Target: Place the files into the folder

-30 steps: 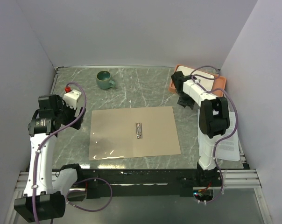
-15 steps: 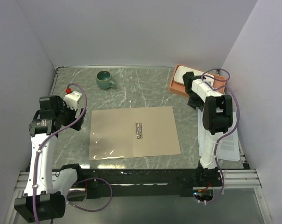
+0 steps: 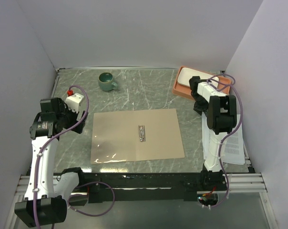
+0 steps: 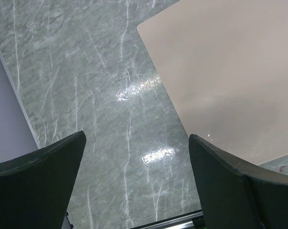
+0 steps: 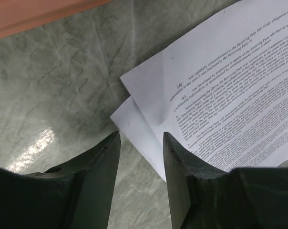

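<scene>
The tan folder lies open and flat at the table's middle, its metal clip at its centre; a corner of it shows in the left wrist view. The files, white printed sheets, lie at the right edge under the right arm; the right wrist view shows two overlapping sheets. My right gripper is open, its jaws a little apart above the far corner of the sheets, holding nothing. My left gripper is open wide above bare table left of the folder.
An orange tray with a white plate stands at the back right, just behind the right gripper. A green cup stands at the back left. Walls close in the table on three sides.
My right gripper has swung right and toward the near side, from over the bare table in front of the orange tray to above the top corner of the files. The left arm has not moved.
</scene>
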`<state>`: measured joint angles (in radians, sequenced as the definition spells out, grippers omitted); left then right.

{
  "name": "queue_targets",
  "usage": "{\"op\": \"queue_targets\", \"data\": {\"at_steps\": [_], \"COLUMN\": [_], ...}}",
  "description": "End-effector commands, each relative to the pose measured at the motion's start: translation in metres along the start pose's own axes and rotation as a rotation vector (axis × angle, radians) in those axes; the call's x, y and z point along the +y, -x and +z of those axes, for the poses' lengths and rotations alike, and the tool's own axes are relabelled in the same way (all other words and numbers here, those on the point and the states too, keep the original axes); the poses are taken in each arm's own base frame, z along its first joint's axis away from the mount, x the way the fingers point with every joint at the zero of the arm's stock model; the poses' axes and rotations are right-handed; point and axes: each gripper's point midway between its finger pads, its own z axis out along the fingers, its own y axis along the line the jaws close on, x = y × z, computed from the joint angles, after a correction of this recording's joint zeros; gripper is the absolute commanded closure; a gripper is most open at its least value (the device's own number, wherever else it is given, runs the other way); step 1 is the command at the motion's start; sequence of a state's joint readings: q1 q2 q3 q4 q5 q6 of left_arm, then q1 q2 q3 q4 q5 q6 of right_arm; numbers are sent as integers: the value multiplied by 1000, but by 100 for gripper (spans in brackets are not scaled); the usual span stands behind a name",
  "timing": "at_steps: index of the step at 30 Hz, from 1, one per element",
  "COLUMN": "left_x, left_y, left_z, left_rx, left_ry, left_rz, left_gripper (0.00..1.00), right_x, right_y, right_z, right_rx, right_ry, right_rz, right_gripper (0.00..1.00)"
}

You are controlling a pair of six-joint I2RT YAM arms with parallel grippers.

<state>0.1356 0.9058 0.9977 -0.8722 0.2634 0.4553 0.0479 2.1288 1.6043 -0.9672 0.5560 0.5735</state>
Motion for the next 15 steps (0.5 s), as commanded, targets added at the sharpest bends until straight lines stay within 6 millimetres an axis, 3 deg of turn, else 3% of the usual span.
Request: {"op": "queue_targets", "data": {"at_steps": [1, 8, 11, 15], "left_x": [7, 7, 8, 9], "left_y": [18, 17, 16, 14], "left_z": [-5, -5, -3, -3], "left_rx": [-52, -50, -49, -48], "left_ry": [23, 24, 29, 35], "left_rz": [25, 28, 26, 30], "left_gripper": [4, 4, 4, 4], "right_x": [-1, 1, 0, -2], "right_y": [19, 18, 19, 19], "right_z": [-3, 0, 2, 4], "right_rx": [-36, -26, -23, -18], "right_ry": [18, 25, 22, 21], "right_rz": [41, 39, 42, 48], "right_gripper": [53, 58, 66, 83]}}
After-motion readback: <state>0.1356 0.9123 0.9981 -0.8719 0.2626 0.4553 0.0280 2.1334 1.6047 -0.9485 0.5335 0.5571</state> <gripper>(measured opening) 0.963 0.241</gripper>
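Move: My right hand is down at the left edge of the files, about 3 cm back from their far corner; their middle lies some 12 cm back, 10 cm to the right and barely 1 cm lower. The orange tray is about 17 cm straight ahead. The open folder's middle is roughly 34 cm to the left and 12 cm back. From my idle left hand the files are about 73 cm to the right, 2 cm ahead and 18 cm lower. I keep my right hand almost in place at the files' left edge, easing only about half a centimetre to the right and a few millimetres down without turning the wrist. Meanwhile I draw the half-open fingers together, one from the bare table and one from over the sheets, down to about a quarter open and still not shut. ##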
